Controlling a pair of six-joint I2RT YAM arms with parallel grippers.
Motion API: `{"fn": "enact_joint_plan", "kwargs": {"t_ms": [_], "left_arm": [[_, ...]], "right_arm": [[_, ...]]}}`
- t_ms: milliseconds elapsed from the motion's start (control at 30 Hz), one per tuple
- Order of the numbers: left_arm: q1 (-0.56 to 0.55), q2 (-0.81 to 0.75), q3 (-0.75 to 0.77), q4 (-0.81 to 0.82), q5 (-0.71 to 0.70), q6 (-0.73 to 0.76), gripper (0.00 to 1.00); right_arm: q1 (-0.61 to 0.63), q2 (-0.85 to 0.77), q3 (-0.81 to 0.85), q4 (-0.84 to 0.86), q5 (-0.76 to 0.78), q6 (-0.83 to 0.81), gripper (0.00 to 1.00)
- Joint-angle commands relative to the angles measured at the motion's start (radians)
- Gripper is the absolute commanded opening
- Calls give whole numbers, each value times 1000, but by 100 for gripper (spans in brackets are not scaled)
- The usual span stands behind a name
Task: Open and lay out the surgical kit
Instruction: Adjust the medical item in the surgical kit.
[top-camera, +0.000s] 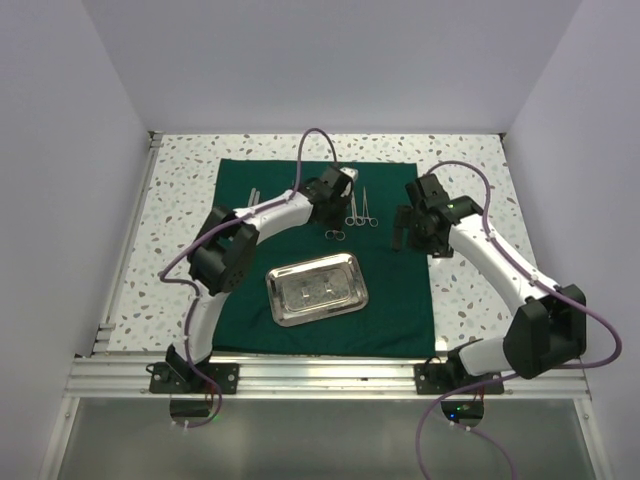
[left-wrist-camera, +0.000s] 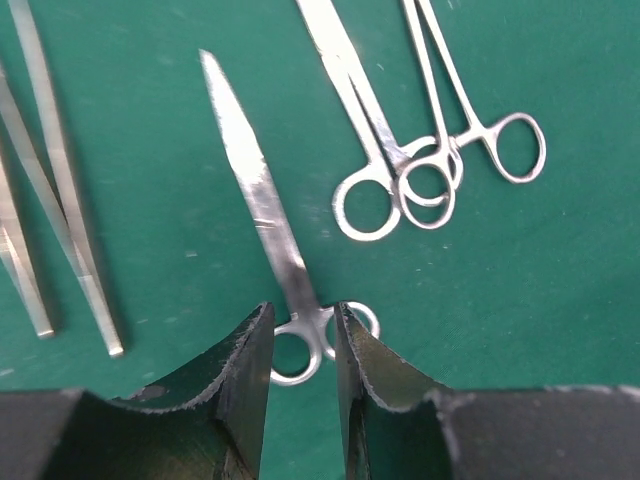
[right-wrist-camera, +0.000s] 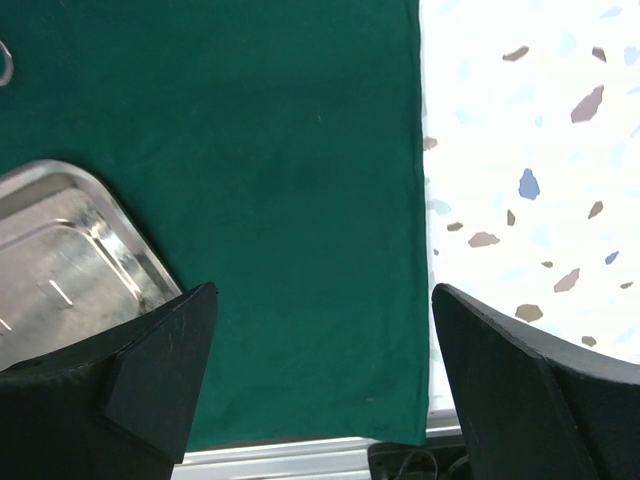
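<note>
The dark green cloth (top-camera: 400, 300) lies spread flat on the table. The shiny steel tray (top-camera: 317, 288) rests on its near middle. Farther back lie the instruments: scissors (top-camera: 334, 236), two ring-handled forceps (top-camera: 362, 210) and tweezers (top-camera: 255, 195). My left gripper (top-camera: 332, 205) hovers over the scissors (left-wrist-camera: 262, 200). Its jaws stand a little apart on either side of the handle rings, and the scissors lie flat on the cloth (left-wrist-camera: 520, 300). My right gripper (right-wrist-camera: 322, 290) is wide open and holds nothing. It hangs above the cloth's right edge (right-wrist-camera: 300, 150), with the tray's corner (right-wrist-camera: 70, 260) at its left.
Forceps (left-wrist-camera: 440, 150) lie to the right of the scissors and tweezers (left-wrist-camera: 60, 200) to the left. Speckled tabletop (right-wrist-camera: 530, 150) shows beyond the cloth's right edge. White walls enclose the table, and an aluminium rail (top-camera: 320, 375) runs along the near edge by the arm bases.
</note>
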Motion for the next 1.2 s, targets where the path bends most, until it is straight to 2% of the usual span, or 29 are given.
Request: {"fn": "enact_joint_plan", "kwargs": {"t_ms": [0, 233, 567, 800, 967, 1033, 1100, 1167], "left_arm": [[-11, 30, 46, 0, 0, 26, 34], [-18, 73, 94, -61, -116, 3, 33], [-18, 105, 101, -55, -96, -11, 33], [-18, 232, 184, -155, -78, -38, 27], [-18, 262, 190, -193, -96, -72, 26], [-18, 271, 190, -207, -99, -80, 20], [-19, 277, 192, -221, -101, -84, 7], [-18, 280, 192, -225, -96, -86, 0]], "right_arm": [[-4, -61, -31, -18, 19, 9, 92], [-4, -91, -62, -23, 22, 26, 92], [-6, -69, -44, -21, 24, 31, 92], [-6, -51, -27, -17, 21, 32, 92], [-6, -46, -19, -17, 22, 32, 92], [-4, -49, -20, -17, 21, 32, 92], [-6, -51, -27, -15, 19, 32, 92], [-4, -52, -31, -12, 16, 32, 92]]}}
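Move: The scissors' middle lies about 4 cm ahead of the left hand, straight on and 3 cm below. The ring-handled instrument sits 4 cm to their right and 4 cm farther out, with the clamp another 4 cm right; the nearest tweezers are 6 cm left of the scissors and 3 cm farther out. From the right hand the scissors are roughly 14 cm ahead, 20 cm left and 12 cm below. The left hand eases about 2 cm forward and 2 cm down, closing its fingers around the scissors' shank. ##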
